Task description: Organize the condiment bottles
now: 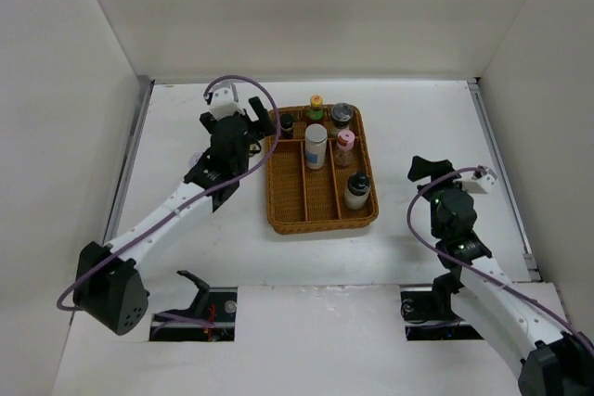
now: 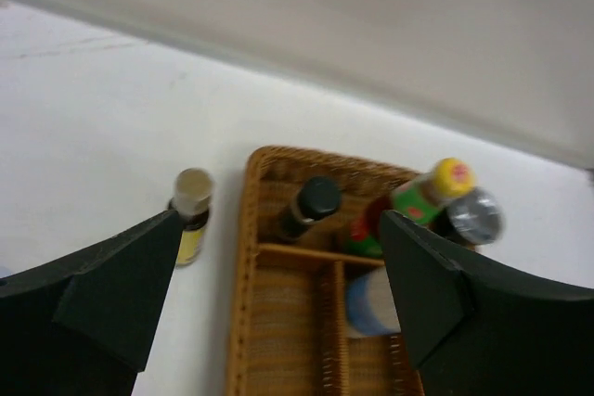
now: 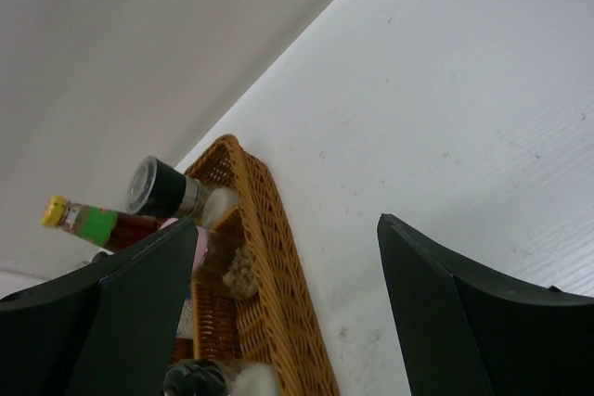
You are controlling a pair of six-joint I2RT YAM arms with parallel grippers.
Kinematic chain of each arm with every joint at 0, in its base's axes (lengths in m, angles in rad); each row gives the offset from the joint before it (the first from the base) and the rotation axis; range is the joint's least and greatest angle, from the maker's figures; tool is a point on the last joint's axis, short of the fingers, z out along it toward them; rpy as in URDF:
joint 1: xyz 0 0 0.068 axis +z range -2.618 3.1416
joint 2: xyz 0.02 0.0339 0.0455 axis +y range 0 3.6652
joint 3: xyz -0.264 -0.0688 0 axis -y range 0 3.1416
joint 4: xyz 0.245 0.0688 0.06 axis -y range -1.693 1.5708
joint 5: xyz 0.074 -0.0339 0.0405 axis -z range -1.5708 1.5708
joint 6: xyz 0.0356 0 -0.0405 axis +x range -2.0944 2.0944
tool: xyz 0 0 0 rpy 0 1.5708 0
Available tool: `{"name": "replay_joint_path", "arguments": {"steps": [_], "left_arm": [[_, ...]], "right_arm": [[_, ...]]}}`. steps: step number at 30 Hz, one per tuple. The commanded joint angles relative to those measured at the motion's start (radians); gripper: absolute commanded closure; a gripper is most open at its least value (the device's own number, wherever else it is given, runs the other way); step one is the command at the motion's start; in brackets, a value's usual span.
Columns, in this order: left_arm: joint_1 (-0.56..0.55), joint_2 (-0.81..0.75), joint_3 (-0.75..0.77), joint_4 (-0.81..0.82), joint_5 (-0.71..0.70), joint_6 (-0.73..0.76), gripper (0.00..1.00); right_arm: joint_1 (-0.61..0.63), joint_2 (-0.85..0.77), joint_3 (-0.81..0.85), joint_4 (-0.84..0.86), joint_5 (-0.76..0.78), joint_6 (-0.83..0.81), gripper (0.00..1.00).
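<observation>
Several condiment bottles stand in the wicker tray [image 1: 277,194]: a small black-capped one [image 1: 287,122], a green yellow-capped one [image 1: 316,106], a grey-capped jar [image 1: 342,116], a white bottle [image 1: 316,146], a pink-capped one [image 1: 345,146] and a white black-capped one [image 1: 357,190]. My left gripper [image 1: 263,127] is open and empty above the tray's far left corner. In the left wrist view a pale-capped, yellow-labelled bottle [image 2: 191,216] stands on the table just left of the tray [image 2: 241,322], by my left finger. My right gripper [image 1: 424,172] is open and empty, right of the tray.
White walls close in the table on three sides. The tray's dividers [image 1: 303,183] form long compartments, the left one without bottles. In the right wrist view the tray's right rim [image 3: 278,266] lies between my fingers, bare table to its right.
</observation>
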Motion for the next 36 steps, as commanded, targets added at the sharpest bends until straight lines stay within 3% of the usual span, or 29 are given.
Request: {"name": "replay_joint_path", "arguments": {"steps": [1, 10, 19, 25, 31, 36], "left_arm": [[0.064, 0.076, -0.03, -0.117, 0.056, -0.001, 0.14], [0.169, 0.288, 0.043, -0.005, 0.053, 0.012, 0.3], [0.196, 0.437, 0.149, 0.05, 0.059, 0.035, 0.37], [0.196, 0.477, 0.195, 0.061, 0.059, 0.062, 0.5], [0.19, 0.466, 0.182, 0.051, 0.038, 0.064, 0.73], [0.178, 0.402, 0.149, 0.046, -0.001, 0.065, 0.8]], "right_arm": [[0.016, 0.023, 0.017, 0.092, -0.045, 0.003, 0.15], [0.031, 0.056, 0.026, 0.107, -0.052, -0.012, 0.14], [0.051, 0.091, 0.035, 0.133, -0.072, -0.023, 0.13], [0.064, 0.112, 0.04, 0.145, -0.075, -0.035, 0.13], [0.064, 0.12, 0.041, 0.145, -0.075, -0.034, 0.13], [0.067, 0.12, 0.041, 0.145, -0.074, -0.034, 0.13]]}}
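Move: The yellow-labelled bottle stands outside the basket, some 9 cm ahead of the left hand, 4 cm to its left and about 18 cm below. The small black-capped bottle inside the basket is roughly 11 cm right of it and 2 cm farther out; the white canister is about 18 cm right of it and 3 cm nearer. From the right hand, the yellow-labelled bottle lies about 47 cm left, 16 cm ahead and 8 cm lower. Down and forward, a little left, the open left hand drops some 15 cm while its fingers tip down about 20 degrees and its left side rises slightly, then it slides nearly level over the last 4 cm forward to the yellow-labelled bottle, narrowing as it goes, and pinches its cap end between the fingertips. The empty right hand eases about 3 cm left, towards the basket, staying open. ##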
